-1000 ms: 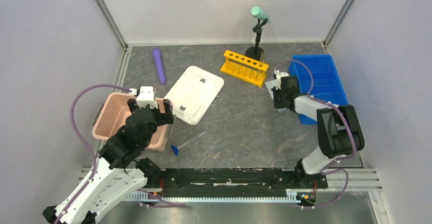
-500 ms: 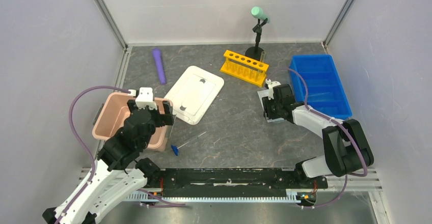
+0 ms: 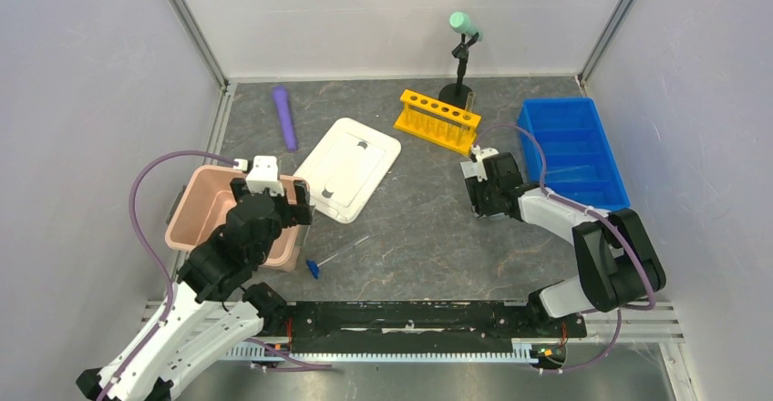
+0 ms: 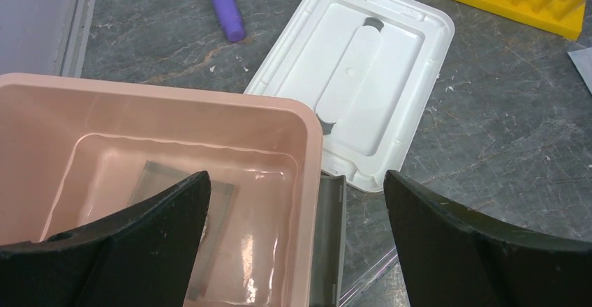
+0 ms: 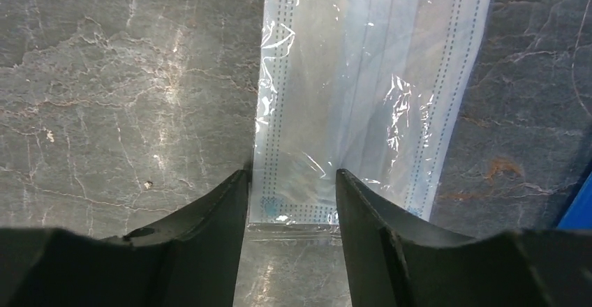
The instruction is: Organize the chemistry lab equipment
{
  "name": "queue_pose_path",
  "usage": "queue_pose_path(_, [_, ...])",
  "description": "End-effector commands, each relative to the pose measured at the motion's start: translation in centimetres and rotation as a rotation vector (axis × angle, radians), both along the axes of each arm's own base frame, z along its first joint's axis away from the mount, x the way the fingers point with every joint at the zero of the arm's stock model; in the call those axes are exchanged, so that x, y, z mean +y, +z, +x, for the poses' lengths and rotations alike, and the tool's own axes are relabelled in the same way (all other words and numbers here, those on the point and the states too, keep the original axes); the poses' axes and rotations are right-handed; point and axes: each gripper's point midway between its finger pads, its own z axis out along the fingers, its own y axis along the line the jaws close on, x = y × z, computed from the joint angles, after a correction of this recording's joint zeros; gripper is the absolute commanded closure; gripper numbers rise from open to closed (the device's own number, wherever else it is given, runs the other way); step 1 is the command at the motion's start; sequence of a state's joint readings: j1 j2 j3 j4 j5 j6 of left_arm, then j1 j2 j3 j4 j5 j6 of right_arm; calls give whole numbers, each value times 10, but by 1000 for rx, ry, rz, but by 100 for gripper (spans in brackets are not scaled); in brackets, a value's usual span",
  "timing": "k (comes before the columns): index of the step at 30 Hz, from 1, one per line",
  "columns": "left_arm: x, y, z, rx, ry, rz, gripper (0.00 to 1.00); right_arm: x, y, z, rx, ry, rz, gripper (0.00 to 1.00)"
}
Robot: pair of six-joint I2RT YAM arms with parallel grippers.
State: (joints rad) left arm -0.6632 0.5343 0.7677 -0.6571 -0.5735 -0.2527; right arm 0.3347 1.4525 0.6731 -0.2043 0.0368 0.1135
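Observation:
A pale blue face mask (image 5: 370,91) in a clear wrapper lies flat on the table. My right gripper (image 5: 292,174) (image 3: 480,202) stands open over its near corner, one finger on each side of that corner, gripping nothing. My left gripper (image 4: 297,181) (image 3: 293,208) is wide open and empty, straddling the right wall of the pink bin (image 4: 311,146) (image 3: 196,202). A grey mesh sheet (image 4: 174,202) lies inside the bin. A thin clear tube with a blue cap (image 3: 313,268) lies on the table just right of the bin.
A white tray lid (image 3: 349,168) and a purple cylinder (image 3: 285,117) lie behind the bin. A yellow tube rack (image 3: 438,120) and a black stand with a mint top (image 3: 460,55) are at the back. A blue bin (image 3: 574,150) sits at the right.
My right arm moved left from the blue bin with the mask, set it on the table and opened its jaws. The left arm has not moved.

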Motion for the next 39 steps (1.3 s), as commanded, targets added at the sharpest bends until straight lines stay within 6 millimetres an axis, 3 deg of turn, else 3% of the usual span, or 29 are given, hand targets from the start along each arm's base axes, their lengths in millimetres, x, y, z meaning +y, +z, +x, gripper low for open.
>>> queue_pose_path(1, [1, 12, 2, -23, 1, 4, 0, -2, -13, -12, 34, 15, -81, 52])
queue_pose_path(6, [-11, 10, 4, -2, -47, -7, 0, 5, -9, -18, 10, 22, -65, 85])
queue_pose_path(11, [-35, 13, -1, 42, -139, -96, 0, 31, 10, -13, -62, 81, 69, 100])
queue_pose_path(20, [-76, 28, -2, 88, -242, -285, 0, 81, 54, -15, -185, 205, 292, 100])
queue_pose_path(25, [-95, 28, 8, 121, -255, -338, 1, 117, 94, -21, -272, 302, 471, 100])
queue_pose_path(29, [-124, 26, 15, 157, -321, -422, 0, 148, 124, -35, -354, 396, 600, 100])
queue_pose_path(33, [-145, 17, 27, 202, -325, -495, 1, 170, 139, -50, -390, 468, 660, 100])
queue_pose_path(39, [-165, -12, 47, 283, -273, -535, 2, 187, 148, -65, -403, 545, 706, 100])
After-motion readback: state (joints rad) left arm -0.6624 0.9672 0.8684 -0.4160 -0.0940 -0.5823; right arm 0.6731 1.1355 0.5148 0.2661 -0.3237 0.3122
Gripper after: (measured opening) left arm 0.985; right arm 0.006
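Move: The bagged face mask lies flat under the right fingers, its near-left corner between the tips and its middle about 7 cm ahead, 2 cm to the right and 1 cm below. From that hand the blue bin is some 28 cm right and 16 cm ahead, the yellow rack 13 cm left and 25 cm ahead. From the left hand, the mask is about 60 cm right, 10 cm ahead and 22 cm down, the white lid 21 cm right and 17 cm ahead. The right hand eases a little left while its fingers shut and pinch the mask bag by its near-left edge, draws back slightly, then lifts it about 12 cm while sweeping left (17 cm in all), rolling left side up and turning counter-clockwise some 30 degrees. The left hand, jaws wide open, swings about 14 cm right from the pink bin towards the mask, late going slightly forward and tipping down. ##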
